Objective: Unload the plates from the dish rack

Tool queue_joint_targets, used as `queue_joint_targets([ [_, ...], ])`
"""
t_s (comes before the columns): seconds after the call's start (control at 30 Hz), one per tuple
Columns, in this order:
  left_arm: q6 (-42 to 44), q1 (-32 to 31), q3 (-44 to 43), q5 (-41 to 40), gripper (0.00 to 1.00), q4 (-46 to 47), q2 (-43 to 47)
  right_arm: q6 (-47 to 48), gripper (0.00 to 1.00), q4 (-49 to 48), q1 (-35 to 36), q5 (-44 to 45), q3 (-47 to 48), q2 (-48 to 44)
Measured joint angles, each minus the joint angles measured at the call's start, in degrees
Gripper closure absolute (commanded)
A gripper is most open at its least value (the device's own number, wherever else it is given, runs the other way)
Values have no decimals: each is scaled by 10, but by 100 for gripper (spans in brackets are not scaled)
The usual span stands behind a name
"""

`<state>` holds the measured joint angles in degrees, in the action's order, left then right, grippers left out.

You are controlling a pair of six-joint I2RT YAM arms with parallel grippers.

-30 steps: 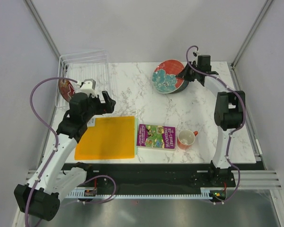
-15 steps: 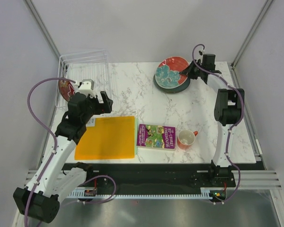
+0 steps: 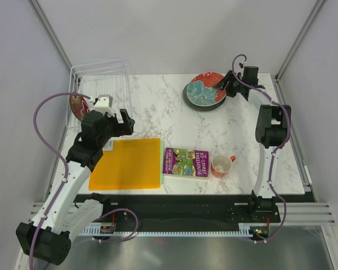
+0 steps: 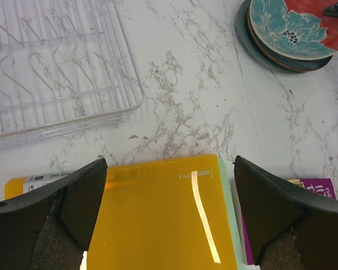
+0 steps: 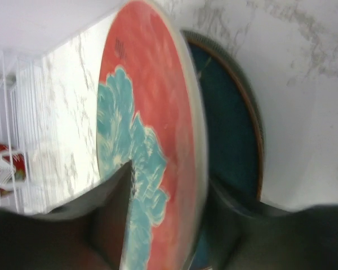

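Observation:
My right gripper [image 3: 226, 86] is shut on the rim of a red plate with a teal flower pattern [image 3: 204, 90], held nearly flat on a stack with a dark teal plate [image 3: 187, 97] at the table's back right. In the right wrist view the patterned plate [image 5: 152, 140] is clamped between my fingers [image 5: 110, 219], tilted just above the dark teal plate [image 5: 231, 140]. The dish rack [image 3: 104, 79] stands at the back left with one red plate [image 3: 76, 104] on its left side. My left gripper [image 3: 125, 122] is open and empty, hovering over the orange mat [image 4: 158, 219] near the rack [image 4: 56, 67].
An orange mat [image 3: 128, 163] lies front left, with a purple book [image 3: 186, 162] and an orange-red mug [image 3: 221, 165] to its right. Bare marble table [image 3: 158, 107] lies between the rack and the plate stack [image 4: 290, 31].
My right gripper has lowered the patterned plate from steeply tilted to nearly flat on the stack and moved slightly right. The left arm has barely moved.

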<state>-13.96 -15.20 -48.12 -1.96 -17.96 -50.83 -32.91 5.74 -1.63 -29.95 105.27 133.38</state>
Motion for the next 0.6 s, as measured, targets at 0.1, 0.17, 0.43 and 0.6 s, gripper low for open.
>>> queue_joint_targets([
  [0.1, 0, 0, 2, 3, 0, 0, 0, 7, 19, 8, 0, 3, 0, 0],
  [0.17, 0, 0, 2, 5, 0, 0, 0, 15, 14, 19, 0, 6, 0, 0],
  [0.43, 0, 0, 6, 8, 0, 0, 0, 80, 8, 90, 8, 36, 23, -3],
  [0.6, 0, 0, 7, 10, 0, -2, 0, 144, 5, 182, 31, 122, 80, -3],
])
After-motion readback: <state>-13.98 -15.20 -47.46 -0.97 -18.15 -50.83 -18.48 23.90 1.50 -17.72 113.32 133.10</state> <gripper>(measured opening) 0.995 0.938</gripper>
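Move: The flower plate's middle lies about 7 cm left of the right hand, 1 cm back and 2 cm below, its right rim between the half-open fingers. The dark plate stack under it centres some 8 cm left, 3 cm back and 4 cm below that hand; the mug stands about 35 cm back, 1 cm right and lower. From the left hand the flower plate is roughly 25 cm ahead, 32 cm right and 18 cm lower. Right fingers open wide around the flower plate's rim, the hand easing back 1.5 cm and rolling right-side-up about 20 degrees. ##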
